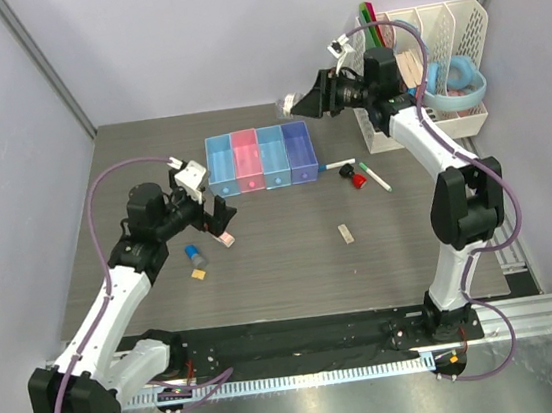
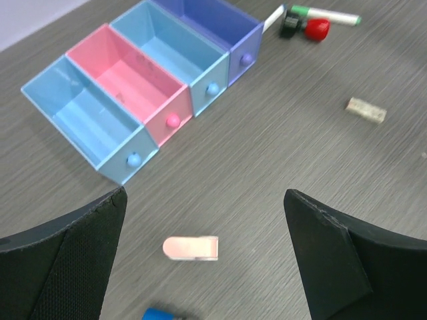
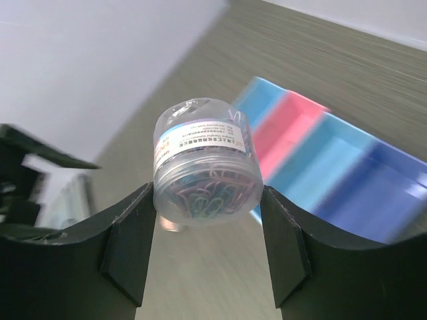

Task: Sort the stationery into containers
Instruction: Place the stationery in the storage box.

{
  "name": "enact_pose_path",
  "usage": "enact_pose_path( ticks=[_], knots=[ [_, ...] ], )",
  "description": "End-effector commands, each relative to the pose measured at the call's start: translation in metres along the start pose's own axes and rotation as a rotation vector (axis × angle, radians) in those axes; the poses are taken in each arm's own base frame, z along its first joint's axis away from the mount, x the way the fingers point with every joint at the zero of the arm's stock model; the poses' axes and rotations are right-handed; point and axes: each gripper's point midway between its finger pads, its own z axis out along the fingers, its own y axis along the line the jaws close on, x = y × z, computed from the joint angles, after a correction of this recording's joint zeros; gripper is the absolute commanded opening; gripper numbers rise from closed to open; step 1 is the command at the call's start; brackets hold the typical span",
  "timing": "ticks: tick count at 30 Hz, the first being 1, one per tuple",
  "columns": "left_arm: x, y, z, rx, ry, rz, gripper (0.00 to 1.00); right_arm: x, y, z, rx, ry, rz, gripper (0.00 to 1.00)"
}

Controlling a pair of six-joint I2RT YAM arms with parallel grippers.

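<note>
The containers [image 1: 257, 134] are a row of blue, pink, blue and violet bins at mid-table, also seen in the left wrist view [image 2: 167, 127] and behind the jar in the right wrist view [image 3: 320, 153]. My right gripper [image 1: 296, 105] [image 3: 207, 200] hangs just behind the row, shut on a clear jar of coloured paper clips [image 3: 203, 167]. My left gripper [image 1: 219, 218] [image 2: 205, 197] is open above a pink eraser [image 2: 191, 248] [image 1: 228, 239]. Loose stationery lies around: a blue-capped cylinder [image 1: 193, 255], a tiny yellow piece [image 1: 199, 273], a beige eraser [image 1: 345, 233], a red-black piece [image 1: 357, 175] and pens [image 1: 375, 176].
A tall white file rack [image 1: 435, 26] stands at the back right, holding books, green boards and a light-blue ring [image 1: 457, 83]. Grey walls close in the table on the left and right.
</note>
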Motion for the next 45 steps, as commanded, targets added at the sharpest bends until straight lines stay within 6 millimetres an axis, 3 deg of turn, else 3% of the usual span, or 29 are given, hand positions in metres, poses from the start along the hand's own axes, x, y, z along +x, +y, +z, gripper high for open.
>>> enact_pose_path(
  ticks=[1, 5, 10, 16, 22, 23, 24, 28, 29, 30, 32, 38, 44, 45],
  knots=[
    [0.027, 0.016, -0.001, -0.078, 0.07, 0.035, 1.0, 0.014, -0.06, -0.02, 0.352, 0.134, -0.186, 0.1],
    [0.053, 0.029, 0.0, -0.138, 0.136, 0.02, 1.0, 0.024, -0.09, -0.03, 0.497, 0.214, -0.265, 0.11],
    [0.076, 0.045, -0.002, -0.189, 0.171, -0.015, 1.0, 0.03, -0.108, -0.035, 0.631, 0.324, -0.421, 0.11],
    [0.078, 0.077, -0.005, -0.318, 0.144, -0.09, 1.0, 0.037, -0.106, -0.03, 0.675, 0.386, -0.519, 0.11],
    [0.068, 0.115, -0.005, -0.427, 0.129, -0.128, 1.0, 0.034, -0.103, -0.019, 0.727, 0.411, -0.598, 0.11],
    [0.079, 0.12, -0.001, -0.432, 0.163, -0.169, 1.0, 0.033, -0.101, -0.017, 0.731, 0.412, -0.612, 0.11],
    [0.073, 0.127, 0.001, -0.441, 0.155, -0.183, 1.0, 0.032, -0.1, -0.014, 0.742, 0.415, -0.625, 0.11],
    [0.086, 0.146, 0.008, -0.44, 0.156, -0.267, 1.0, 0.031, -0.102, -0.008, 0.79, 0.434, -0.678, 0.11],
    [0.084, 0.159, 0.005, -0.462, 0.119, -0.268, 1.0, 0.034, -0.105, -0.006, 0.796, 0.446, -0.687, 0.11],
    [0.095, 0.16, 0.006, -0.461, 0.125, -0.275, 1.0, 0.036, -0.105, -0.003, 0.798, 0.456, -0.706, 0.11],
    [0.091, 0.168, 0.007, -0.462, 0.065, -0.283, 1.0, 0.036, -0.11, 0.0, 0.834, 0.46, -0.734, 0.12],
    [0.111, 0.176, 0.014, -0.447, 0.035, -0.378, 1.0, 0.03, -0.111, 0.012, 0.87, 0.427, -0.782, 0.14],
    [0.123, 0.182, 0.007, -0.457, 0.005, -0.385, 1.0, 0.02, -0.104, 0.03, 0.858, 0.379, -0.806, 0.14],
    [0.125, 0.184, 0.005, -0.473, -0.001, -0.388, 1.0, 0.026, -0.109, 0.035, 0.853, 0.392, -0.802, 0.14]
  ],
)
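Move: The right hand already holds the clear jar of paper clips; the storage box's purple compartment lies about 9 cm ahead of that hand, 2 cm right and 25 cm below. The light-blue compartment beside it is some 8 cm to its left, level with it. The blue-capped marker lies about 10 cm to the purple compartment's right and 5 cm nearer. From the left hand, the purple compartment is roughly 26 cm ahead, 23 cm right and 18 cm below. Right hand lowers its gripped jar about 13 cm towards the purple compartment, tilting down; left swings down leftward. ##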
